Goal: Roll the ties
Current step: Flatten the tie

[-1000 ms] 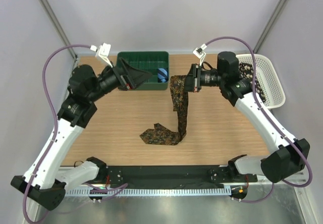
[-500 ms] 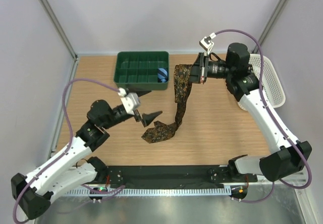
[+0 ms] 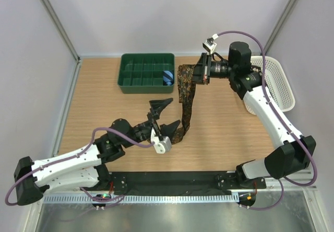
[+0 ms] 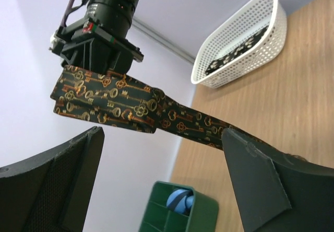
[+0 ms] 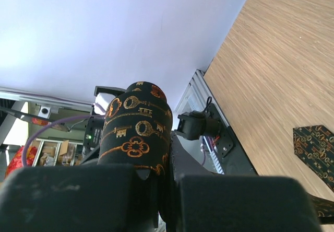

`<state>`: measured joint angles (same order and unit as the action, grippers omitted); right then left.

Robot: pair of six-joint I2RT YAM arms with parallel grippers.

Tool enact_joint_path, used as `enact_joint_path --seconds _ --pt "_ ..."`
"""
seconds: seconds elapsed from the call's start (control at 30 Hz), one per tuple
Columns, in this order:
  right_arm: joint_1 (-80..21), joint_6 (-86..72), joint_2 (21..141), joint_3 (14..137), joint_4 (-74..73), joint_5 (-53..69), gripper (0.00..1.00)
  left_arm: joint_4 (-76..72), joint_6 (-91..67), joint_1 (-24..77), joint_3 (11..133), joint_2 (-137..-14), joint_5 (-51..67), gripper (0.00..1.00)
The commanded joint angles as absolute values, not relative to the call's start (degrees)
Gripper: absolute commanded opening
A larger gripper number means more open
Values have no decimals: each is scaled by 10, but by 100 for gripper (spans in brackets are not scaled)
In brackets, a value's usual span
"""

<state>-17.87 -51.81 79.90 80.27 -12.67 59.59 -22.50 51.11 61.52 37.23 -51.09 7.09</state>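
A dark brown tie [image 3: 185,93] with tan-orange key patterns hangs from my right gripper [image 3: 201,73]. That gripper is shut on its folded upper end above the table's back middle. In the right wrist view the tie [image 5: 136,130] wraps over one finger of my right gripper [image 5: 162,190]. Its strip slopes down to the table, where the tail [image 3: 178,131] lies. My left gripper [image 3: 166,115] is open beside the lower part of the strip, holding nothing. In the left wrist view the tie [image 4: 130,106] stretches across above the left gripper's [image 4: 162,182] wide-spread fingers. A black tie with pale spots [image 4: 229,62] lies in the basket.
A green divided tray [image 3: 147,71] stands at the back left, with a small blue striped roll [image 3: 167,77] in its right compartment. A white mesh basket [image 3: 276,83] sits at the back right, partly behind the right arm. Bare wood lies to the left and right of the tie.
My left arm swung from the green tray down to the near middle, and its open gripper is now beside the tie's lower part. The right gripper lifted the tie, drawing its tail in.
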Motion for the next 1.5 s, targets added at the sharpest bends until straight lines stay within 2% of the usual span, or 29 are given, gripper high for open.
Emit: enact_joint_path --seconds 0.0,0.33,0.43,0.47,0.57,0.67,1.07,1.3,1.4,1.43,1.47 --pt "-177 -539 795 836 -124 599 1 -294 620 638 381 -533 4 100" --pt "-178 -540 788 841 -129 605 1 -334 655 641 417 -586 37 99" --pt "-178 -540 785 840 -129 606 1 -317 657 641 446 -605 52 89" --pt "-178 -540 785 842 -129 607 1 -312 663 641 460 -609 51 79" --pt "-178 -540 784 840 -130 607 1 -304 672 641 472 -622 52 61" --pt "-177 -541 783 838 -126 610 1 -278 689 641 490 -630 45 50" --pt "-178 -560 786 840 -100 619 1 -209 709 641 493 -635 40 47" --pt "-177 -562 784 831 -99 617 1 -257 746 641 494 -671 4 48" --pt "-178 -568 781 826 -92 617 1 -293 781 641 505 -704 -30 44" --pt "-177 -569 782 826 -91 619 1 -326 789 641 507 -721 -42 37" --pt "-178 -570 782 827 -91 619 1 -343 801 641 507 -728 -51 33"
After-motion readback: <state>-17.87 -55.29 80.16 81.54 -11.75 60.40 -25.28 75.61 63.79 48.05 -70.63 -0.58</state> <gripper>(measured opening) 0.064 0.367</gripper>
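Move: The hanging length of the tie, level with the left hand's wide-open fingers, is about 7 cm ahead and 6 cm to its right. The right gripper, holding the tie's upper part, stands roughly 9 cm ahead of the left hand, 8 cm to its right and 5 cm higher. The tie's tail rests on the table some 32 cm below, about 5 cm ahead. From the right hand, that hanging length is about 5 cm down, 2 cm back and 2 cm left. The left hand moves right and forward about 7 cm towards the hanging tie, rising then sinking, fingers partly closing. ##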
